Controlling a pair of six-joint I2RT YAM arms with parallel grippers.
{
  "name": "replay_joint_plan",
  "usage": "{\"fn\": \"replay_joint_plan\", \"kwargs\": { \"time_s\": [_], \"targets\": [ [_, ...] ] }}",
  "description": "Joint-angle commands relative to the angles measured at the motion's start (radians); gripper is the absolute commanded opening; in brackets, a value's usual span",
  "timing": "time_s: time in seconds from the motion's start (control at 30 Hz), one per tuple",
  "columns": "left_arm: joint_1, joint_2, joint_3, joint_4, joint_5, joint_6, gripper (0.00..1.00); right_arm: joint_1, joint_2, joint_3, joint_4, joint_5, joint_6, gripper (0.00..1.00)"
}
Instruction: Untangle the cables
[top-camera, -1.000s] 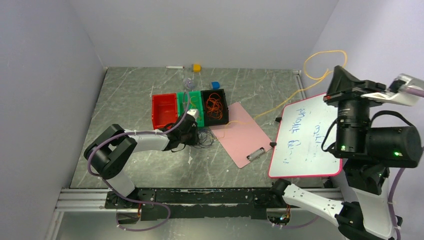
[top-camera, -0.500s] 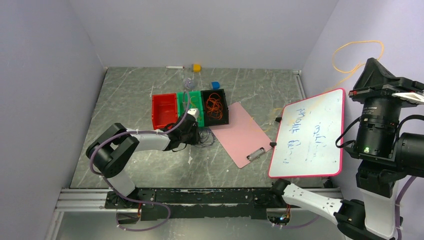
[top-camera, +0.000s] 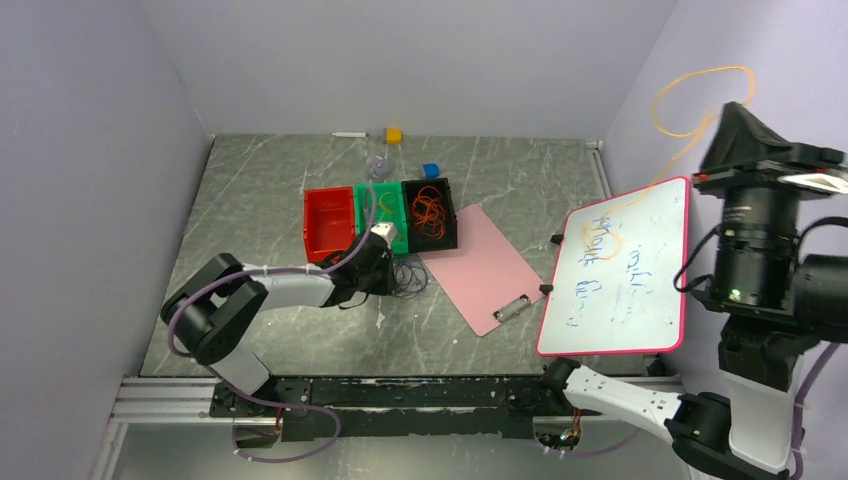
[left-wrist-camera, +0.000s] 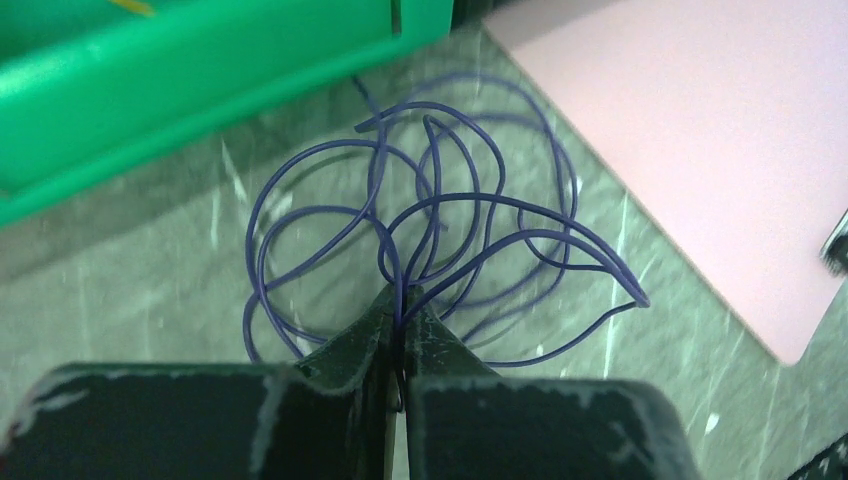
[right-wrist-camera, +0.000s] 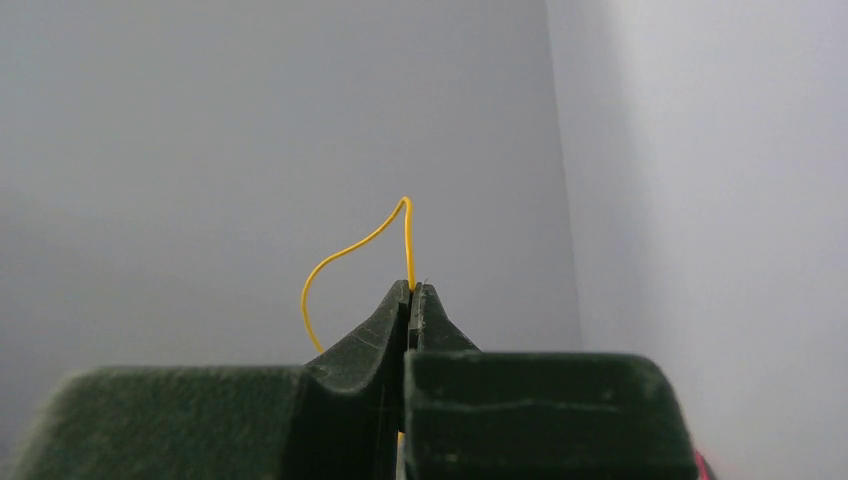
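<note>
A small tangle of purple-blue cable loops (left-wrist-camera: 440, 240) lies on the table in front of the green bin; it also shows in the top view (top-camera: 408, 277). My left gripper (left-wrist-camera: 403, 292) is shut on a strand of this tangle, low over the table (top-camera: 383, 262). My right gripper (right-wrist-camera: 411, 288) is shut on a yellow cable (right-wrist-camera: 345, 252) and holds it high by the right wall. In the top view the yellow cable (top-camera: 690, 95) loops above the right gripper (top-camera: 738, 108) and trails down over the whiteboard. Orange cables (top-camera: 430, 211) lie in the black bin.
A red bin (top-camera: 329, 221), a green bin (top-camera: 392, 212) and a black bin (top-camera: 441, 240) stand side by side mid-table. A pink clipboard (top-camera: 484, 265) lies to their right. A whiteboard (top-camera: 615, 270) leans at the right. A yellow block (top-camera: 394, 135) and a blue item (top-camera: 431, 170) sit at the back.
My right gripper has risen and swung right with the yellow cable, pulling its far end off the table and clear of the tangle. The left gripper stays on the purple cables, shifted slightly.
</note>
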Motion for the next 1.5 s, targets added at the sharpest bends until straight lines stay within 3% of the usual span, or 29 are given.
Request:
{"fn": "replay_joint_plan", "kwargs": {
  "time_s": [0.0,0.07,0.3,0.37,0.67,0.87,1.13,1.47],
  "targets": [
    [-0.04,-0.089,-0.067,-0.213,-0.025,0.057,0.07,0.009,0.051,-0.011,-0.119,-0.072,0.078,0.0],
    [-0.053,-0.164,-0.077,-0.236,-0.048,0.061,0.07,0.009,0.061,-0.019,-0.129,-0.089,0.096,0.0],
    [-0.056,-0.445,-0.076,-0.288,-0.083,0.069,0.44,0.009,0.109,-0.023,-0.211,-0.165,0.212,0.0],
    [-0.056,-0.51,-0.07,-0.287,-0.086,0.074,0.5,0.009,0.123,-0.027,-0.239,-0.202,0.255,0.0],
    [-0.056,-0.696,0.016,-0.24,0.023,0.17,0.57,0.009,0.203,-0.068,-0.365,-0.358,0.373,0.0],
    [-0.056,-0.7,0.12,-0.164,0.149,0.28,0.64,0.009,0.196,-0.14,-0.325,-0.419,0.463,0.0],
    [-0.056,-0.568,0.285,-0.12,0.407,0.397,0.72,0.009,0.234,-0.145,-0.35,-0.417,0.603,0.0],
    [-0.056,-0.475,0.405,-0.083,0.462,0.478,0.72,0.009,0.246,-0.172,-0.331,-0.464,0.654,0.0]
  ]
}}
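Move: The left hand still pinches the purple cable, its tangle's middle about 3 cm ahead and 4 cm right, just below; the yellow cable it heads for hangs roughly 37 cm right, 2 cm back and 40 cm up. From the high right hand, holding that yellow cable, the green box lies some 25 cm ahead, 39 cm left and 63 cm down, the black box beside it 25 cm ahead and 29 cm left. Left drags purple cable back-left, releases, rises 30 cm; right carries yellow cable left and down towards green box. ##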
